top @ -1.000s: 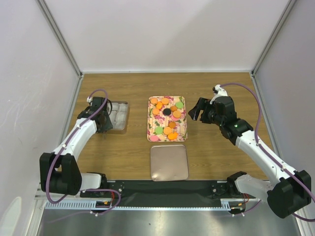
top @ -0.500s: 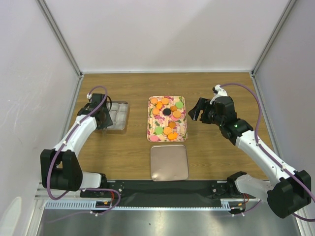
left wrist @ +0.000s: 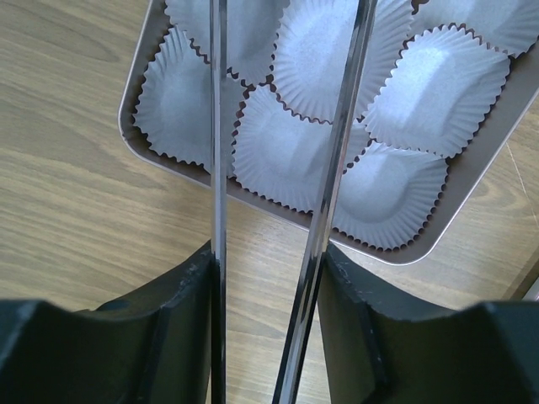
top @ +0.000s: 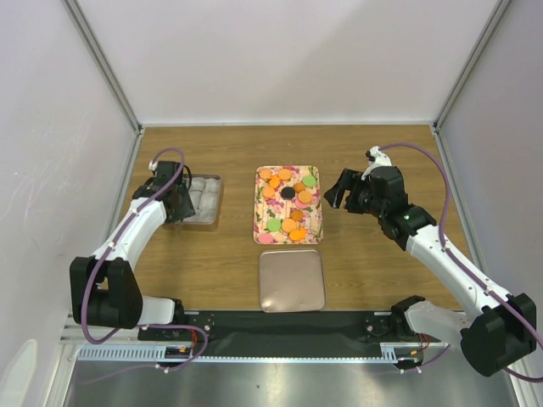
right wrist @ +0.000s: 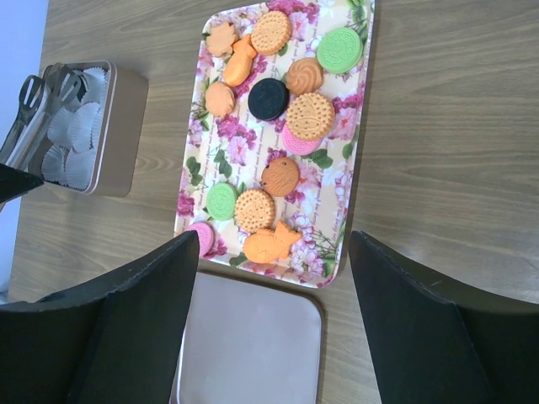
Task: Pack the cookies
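The cookies point(top: 288, 203), mostly orange with some green, pink and one black, lie on the floral tray point(top: 316, 233) at the table's middle; they also show in the right wrist view point(right wrist: 310, 114). My right gripper point(top: 338, 192) is open and empty, held above the table just right of the tray; in its own view point(right wrist: 274, 240) the jaws stand wide apart. My left gripper point(top: 174, 206) is half open, holding metal tongs point(left wrist: 217, 126), whose two blades reach over a metal tin point(left wrist: 135, 84) lined with white paper cups point(left wrist: 295, 151).
A plain square metal lid point(top: 292, 281) lies near the front, just below the tray. The tin point(top: 202, 200) sits left of the tray. White walls and metal posts enclose the table on three sides.
My left gripper with the tongs has shifted slightly back and left beside the tin. The right arm has not moved.
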`<state>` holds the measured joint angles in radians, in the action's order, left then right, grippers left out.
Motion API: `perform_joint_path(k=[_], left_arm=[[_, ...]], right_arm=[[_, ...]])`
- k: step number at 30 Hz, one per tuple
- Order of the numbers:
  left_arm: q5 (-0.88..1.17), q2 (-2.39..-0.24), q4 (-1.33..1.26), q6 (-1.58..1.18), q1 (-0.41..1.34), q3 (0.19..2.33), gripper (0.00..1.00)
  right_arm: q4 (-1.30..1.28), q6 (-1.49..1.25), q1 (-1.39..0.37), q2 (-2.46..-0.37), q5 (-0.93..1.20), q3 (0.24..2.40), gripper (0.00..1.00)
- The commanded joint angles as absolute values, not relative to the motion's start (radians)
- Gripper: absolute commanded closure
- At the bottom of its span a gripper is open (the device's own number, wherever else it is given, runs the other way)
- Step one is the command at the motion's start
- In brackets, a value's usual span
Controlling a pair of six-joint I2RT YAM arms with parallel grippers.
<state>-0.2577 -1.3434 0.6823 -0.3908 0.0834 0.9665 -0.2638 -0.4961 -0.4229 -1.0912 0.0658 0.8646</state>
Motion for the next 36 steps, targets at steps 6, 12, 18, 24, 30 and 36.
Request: perform_joint_path(k=[6, 12, 18, 24, 30, 36], left_arm=[[-0.256, -1.299, 0.673, -0.371, 0.071, 1.011, 0.49], [-0.236, -1.22, 0.727, -0.364, 0.129, 1.064, 0.51], [-0.256, -1.204, 0.769, -0.393, 0.317, 1.134, 0.51], [-0.253, -1.281, 0.765, -0.431, 0.509, 1.177, 0.51], [-0.238, -1.393, 0.749, -0.44, 0.638, 1.209, 0.5], [-0.216, -1.477, 0.721, -0.428, 0.681, 1.209, 0.5]], right_arm=[[-0.235, -0.488, -0.419, -1.086, 0.086, 0.865, 0.22], [-0.236, -0.483, -0.419, -1.081, 0.078, 0.873, 0.22], [-0.248, -0.476, -0.416, -1.08, 0.042, 0.877, 0.22], [-0.255, -0.469, -0.408, -1.086, 0.022, 0.881, 0.22], [-0.259, -0.466, -0.405, -1.091, 0.011, 0.882, 0.22], [-0.259, -0.465, -0.403, -1.094, 0.006, 0.882, 0.22]])
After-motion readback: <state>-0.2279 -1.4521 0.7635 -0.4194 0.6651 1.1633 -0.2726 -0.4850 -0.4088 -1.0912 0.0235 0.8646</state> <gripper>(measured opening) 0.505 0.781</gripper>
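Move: The orange cookies at the far left of the flowered tray, the side the tongs are being taken to, lie about 28 cm to the left hand's right and 12 cm ahead, some 9 cm lower. The tray's green near-left cookie is 28 cm right and 1 cm back; the box of paper cups is just 7 cm ahead and 3 cm right. From the idle right hand those orange cookies are about 16 cm left and 12 cm ahead. Up out of the box of cups and then to the right in one arc, the left hand carries the tongs, still held part-open, about 19 cm towards the flowered tray. It rises some 8 cm on the way and sinks about 5 again near the end, turning some 30 degrees clockwise and easing back slightly, so that the tips reach over the tray's far left side. ##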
